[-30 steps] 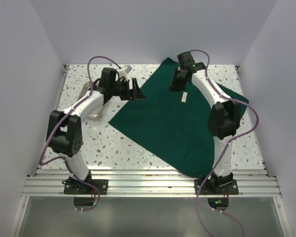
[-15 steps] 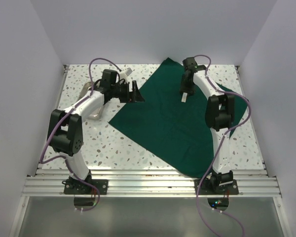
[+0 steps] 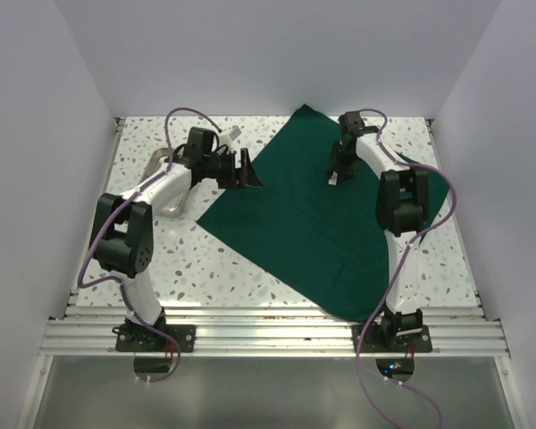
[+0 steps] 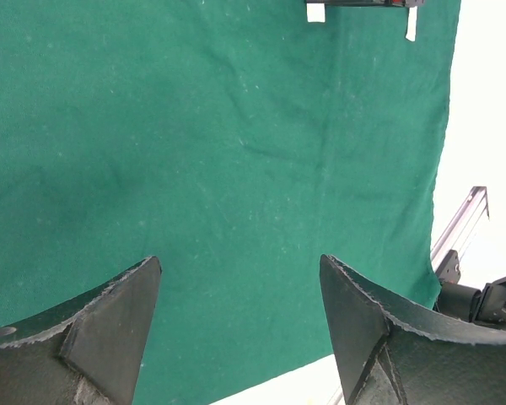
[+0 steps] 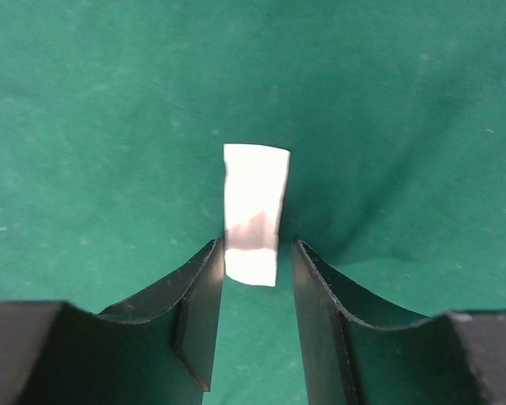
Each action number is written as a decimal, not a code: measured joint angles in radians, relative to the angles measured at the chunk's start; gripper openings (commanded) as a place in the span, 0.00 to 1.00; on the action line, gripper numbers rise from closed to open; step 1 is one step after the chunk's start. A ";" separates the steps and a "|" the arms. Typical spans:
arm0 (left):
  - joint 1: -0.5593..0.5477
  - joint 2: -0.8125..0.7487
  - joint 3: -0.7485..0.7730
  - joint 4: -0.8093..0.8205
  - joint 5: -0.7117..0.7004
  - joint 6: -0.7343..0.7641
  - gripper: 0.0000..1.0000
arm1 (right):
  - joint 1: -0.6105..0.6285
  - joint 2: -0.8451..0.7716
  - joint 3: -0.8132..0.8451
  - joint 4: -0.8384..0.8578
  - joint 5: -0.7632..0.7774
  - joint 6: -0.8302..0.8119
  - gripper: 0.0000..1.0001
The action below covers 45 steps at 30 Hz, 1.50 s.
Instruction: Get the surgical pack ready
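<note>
The surgical pack (image 3: pixel 317 219) is a dark green drape lying flat as a wide sheet across the table's middle and right. It fills the left wrist view (image 4: pixel 236 135) and the right wrist view (image 5: pixel 110 101). A small white gauze strip (image 3: pixel 335 179) (image 5: pixel 255 211) lies on the drape's far part. My right gripper (image 3: pixel 339 168) (image 5: pixel 257 246) stands over it, open, the strip's near end between the fingertips with a gap on one side. My left gripper (image 3: pixel 248 168) (image 4: pixel 240 261) hangs open and empty above the drape's left edge.
A shiny metal tray (image 3: pixel 161 174) sits at the far left, partly under the left arm. White walls close in the table at the back and on both sides. The drape's right corner lies under the right arm.
The right gripper has swung right to sit over the white strip, and its jaws have spread apart. The left gripper has hardly moved.
</note>
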 measured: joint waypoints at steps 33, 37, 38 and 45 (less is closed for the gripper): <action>0.032 0.000 -0.019 0.060 0.114 -0.029 0.82 | -0.033 -0.040 -0.039 0.039 -0.220 0.109 0.00; 0.032 0.000 -0.045 0.131 0.183 -0.080 0.83 | -0.025 -0.162 -0.142 0.099 -0.424 0.145 0.00; 0.032 0.000 -0.053 0.158 0.204 -0.098 0.83 | -0.018 -0.196 -0.174 0.126 -0.475 0.157 0.00; 0.031 0.000 -0.155 0.395 0.328 -0.256 0.84 | 0.080 -0.351 -0.336 0.368 -0.782 0.261 0.00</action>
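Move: The white strip lies flat on the green cloth between the right hand's parted fingertips, its middle about 1 cm ahead, dead centre and a centimetre below. The open left gripper hovers some 24 cm to the left, 11 cm back and 11 cm higher; the cloth's far corner is roughly 27 cm ahead and 8 cm left of the right hand. For the left hand, the strip lies around 12 cm ahead, 24 cm right and 12 cm lower. Barely shifting, a centimetre or so forward and left, the right hand closes on the white strip and pinches it, then lifts in a quickening sweep up and left, about 15 cm each way, and some 7 cm back, its fingers tipping over from down towards the left gripper. The left hand, still open, eases about 3 cm up and right and rolls some 20 degrees as the strip approaches. ##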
